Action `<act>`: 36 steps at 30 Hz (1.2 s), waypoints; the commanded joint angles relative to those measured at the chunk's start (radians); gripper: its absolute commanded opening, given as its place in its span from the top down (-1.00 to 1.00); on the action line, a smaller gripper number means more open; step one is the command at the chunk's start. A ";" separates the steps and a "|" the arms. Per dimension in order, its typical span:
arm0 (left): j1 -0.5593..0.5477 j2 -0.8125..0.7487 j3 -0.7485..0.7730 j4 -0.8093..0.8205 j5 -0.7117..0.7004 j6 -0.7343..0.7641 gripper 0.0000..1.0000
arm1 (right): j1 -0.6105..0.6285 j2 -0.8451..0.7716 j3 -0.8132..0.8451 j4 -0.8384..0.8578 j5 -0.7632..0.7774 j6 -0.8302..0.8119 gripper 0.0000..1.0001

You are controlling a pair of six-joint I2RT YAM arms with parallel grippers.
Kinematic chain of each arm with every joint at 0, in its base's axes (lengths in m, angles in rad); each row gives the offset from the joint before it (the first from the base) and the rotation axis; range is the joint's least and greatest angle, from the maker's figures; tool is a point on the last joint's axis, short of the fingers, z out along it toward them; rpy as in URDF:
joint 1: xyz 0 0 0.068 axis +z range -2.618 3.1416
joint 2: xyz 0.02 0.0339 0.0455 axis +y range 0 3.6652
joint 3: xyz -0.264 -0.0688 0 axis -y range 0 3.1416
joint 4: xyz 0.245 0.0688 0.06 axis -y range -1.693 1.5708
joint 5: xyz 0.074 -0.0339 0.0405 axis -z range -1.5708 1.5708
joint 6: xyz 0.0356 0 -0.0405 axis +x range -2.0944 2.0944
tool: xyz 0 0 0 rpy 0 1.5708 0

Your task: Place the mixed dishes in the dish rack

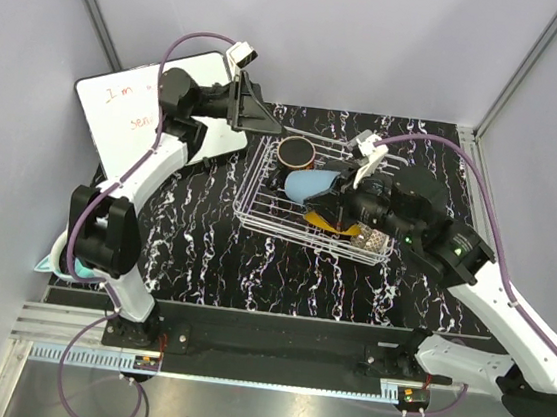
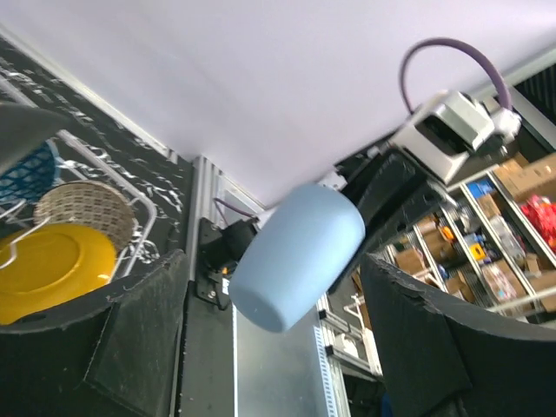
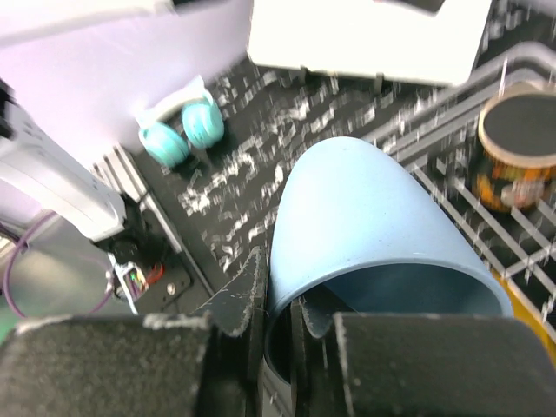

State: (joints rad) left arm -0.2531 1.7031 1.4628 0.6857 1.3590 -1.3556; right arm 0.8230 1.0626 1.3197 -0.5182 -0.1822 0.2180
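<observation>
My right gripper (image 1: 335,197) (image 3: 291,300) is shut on the rim of the pale blue cup (image 1: 311,184) (image 3: 382,226), one finger inside and one outside. It holds the cup tilted above the white wire dish rack (image 1: 257,221). In the rack stand a black-orange mug (image 1: 295,154) (image 3: 517,148), a yellow plate (image 1: 335,222) (image 2: 48,265), a floral dish (image 1: 373,242) (image 2: 87,208) and a blue patterned bowl (image 2: 26,169). My left gripper (image 1: 263,121) (image 2: 274,269) hovers open at the rack's back left corner, empty. Its view looks across at the cup (image 2: 295,256).
A white writing board (image 1: 143,113) (image 3: 365,35) lies at the back left, under the left arm. Teal headphones (image 1: 56,264) (image 3: 182,130) sit at the table's left edge near the left arm's base. Grey walls close in the back and both sides.
</observation>
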 commanded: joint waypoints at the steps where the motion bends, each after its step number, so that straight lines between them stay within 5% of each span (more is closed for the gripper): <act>1: -0.015 -0.039 -0.028 0.383 0.049 -0.292 -0.68 | 0.004 -0.035 -0.019 0.205 -0.039 -0.051 1.00; 17: -0.049 -0.091 -0.140 0.393 0.023 -0.286 -0.66 | -0.041 0.083 0.010 0.398 -0.155 -0.036 1.00; 26: -0.057 -0.137 -0.150 0.390 0.008 -0.304 -0.66 | -0.094 0.112 -0.115 0.716 -0.218 0.053 1.00; 36: -0.058 -0.142 -0.130 0.413 -0.008 -0.327 -0.60 | -0.107 0.210 -0.169 0.866 -0.267 0.126 1.00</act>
State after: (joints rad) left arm -0.2893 1.6104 1.3128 1.0138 1.3647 -1.6489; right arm 0.7284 1.2213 1.1622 0.2707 -0.4351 0.3149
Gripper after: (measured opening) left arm 0.830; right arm 0.140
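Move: The right hand holds the blue cup by its rim, with the base end pointing at the open left gripper, which is about 11 cm ahead, 16 cm left and 6 cm higher. From the left hand, the cup's middle is some 9 cm back, 12 cm right and 6 cm below. From the right hand, the floral mug is roughly 22 cm ahead, 8 cm left, and the yellow plate 9 cm ahead, 3 cm right; both sit in the rack about 28 cm below. Keeping its pinch on the rim, the right hand rises about 5 cm first, then goes on left and forward by about 5 cm each and still a little up, rolling and tipping some 25 degrees so the cup's base end swings up towards the left gripper. The left hand, fingers still wide open and pointing right, draws back some 5 cm at nearly the same height, dipping slightly on the way, to bring its open fingers in line with the base; it doesn't close. ##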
